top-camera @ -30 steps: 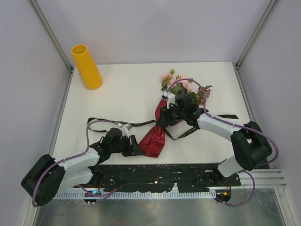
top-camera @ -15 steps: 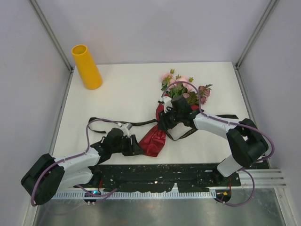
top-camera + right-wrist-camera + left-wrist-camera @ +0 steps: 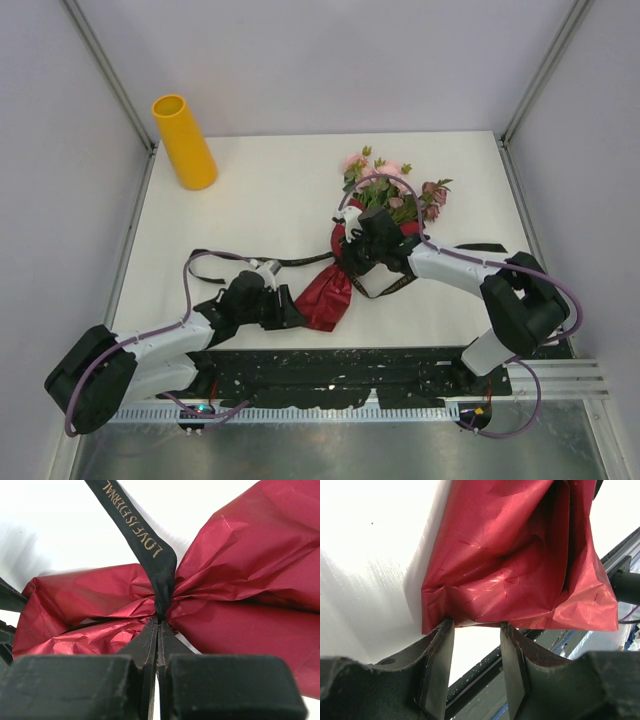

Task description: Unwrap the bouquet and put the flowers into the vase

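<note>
The bouquet lies mid-table, its pink and mauve flowers (image 3: 390, 185) pointing away and its dark red paper (image 3: 328, 295) flaring toward the arms. A black ribbon (image 3: 135, 525) printed with gold letters cinches the paper (image 3: 250, 555) at its waist. My right gripper (image 3: 160, 621) is shut, its tips pinching the ribbon right at that cinch (image 3: 350, 260). My left gripper (image 3: 476, 627) stands open, its fingertips (image 3: 446, 630) touching the lower edge of the paper (image 3: 510, 555) with bare table in the gap. The yellow-orange vase (image 3: 183, 140) stands upright at the far left corner.
Loose black ribbon tails (image 3: 300, 263) trail across the table to the left and right of the bouquet. A black perforated rail (image 3: 350, 365) runs along the near table edge, just on the near side of the left gripper. Grey enclosure walls close off both sides and the back.
The right gripper has lowered to the paper's waist and shut on the ribbon. The left gripper has stayed at the paper's lower edge.
</note>
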Available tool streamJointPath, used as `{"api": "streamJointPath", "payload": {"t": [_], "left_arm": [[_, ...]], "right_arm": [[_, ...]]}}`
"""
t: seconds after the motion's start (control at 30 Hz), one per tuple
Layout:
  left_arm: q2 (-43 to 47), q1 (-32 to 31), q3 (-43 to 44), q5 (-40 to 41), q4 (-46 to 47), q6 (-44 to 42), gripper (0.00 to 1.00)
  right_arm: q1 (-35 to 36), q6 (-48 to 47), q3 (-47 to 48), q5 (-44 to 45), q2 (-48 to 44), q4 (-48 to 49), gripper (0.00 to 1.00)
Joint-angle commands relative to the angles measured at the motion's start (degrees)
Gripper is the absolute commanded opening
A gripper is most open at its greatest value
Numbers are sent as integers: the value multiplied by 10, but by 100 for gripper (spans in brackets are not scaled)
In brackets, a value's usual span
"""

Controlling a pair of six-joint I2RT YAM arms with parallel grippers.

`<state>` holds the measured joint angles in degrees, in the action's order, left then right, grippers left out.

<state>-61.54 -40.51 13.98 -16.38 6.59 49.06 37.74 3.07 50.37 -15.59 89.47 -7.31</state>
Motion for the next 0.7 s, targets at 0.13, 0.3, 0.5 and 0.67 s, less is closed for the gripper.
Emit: {"api": "streamJointPath", "payload": {"t": [0.13, 0.3, 0.5, 0.67], "left_arm": [[-16, -4, 15, 81, -61, -12, 47], [-37, -5, 17, 90, -62, -7, 47], [-57, -11, 19, 93, -62, -4, 46], [-68, -13, 19, 100, -61, -3, 46]], "right_arm": [[5, 13, -5, 59, -83, 32, 6], [5, 21, 2, 54, -95, 41, 6], [5, 27, 6, 72, -91, 42, 6], [5, 34, 11, 140, -130, 46, 5]]}}
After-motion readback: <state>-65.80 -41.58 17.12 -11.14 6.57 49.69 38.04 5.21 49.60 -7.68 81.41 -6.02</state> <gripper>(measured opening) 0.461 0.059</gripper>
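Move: The ribbon knot at the wrapper's waist is already between the right fingers. From this hand the flowers lie about 20 cm ahead and 9 cm right, the wrapper's tail some 9 cm back and 5 cm left, a little lower, and the ribbon's right-hand loop about 6 cm back and 6 cm right on the table. From the left hand, the tail is some 4 cm ahead and 5 cm right, the knot about 13 cm ahead and 9 cm right. With its fingers still shut on the ribbon at the knot, the right hand pulls upward about 5 cm off the table, most of it in one quick rise, then hardly climbs while easing a couple of centimetres forward and slightly right, the wrist tipping up and turning clockwise by roughly 10 degrees in all. The left hand stays low at the wrapper's tail end with its fingers still half open at the paper's lower edge, and creeps about 2 cm forward towards the knot. ##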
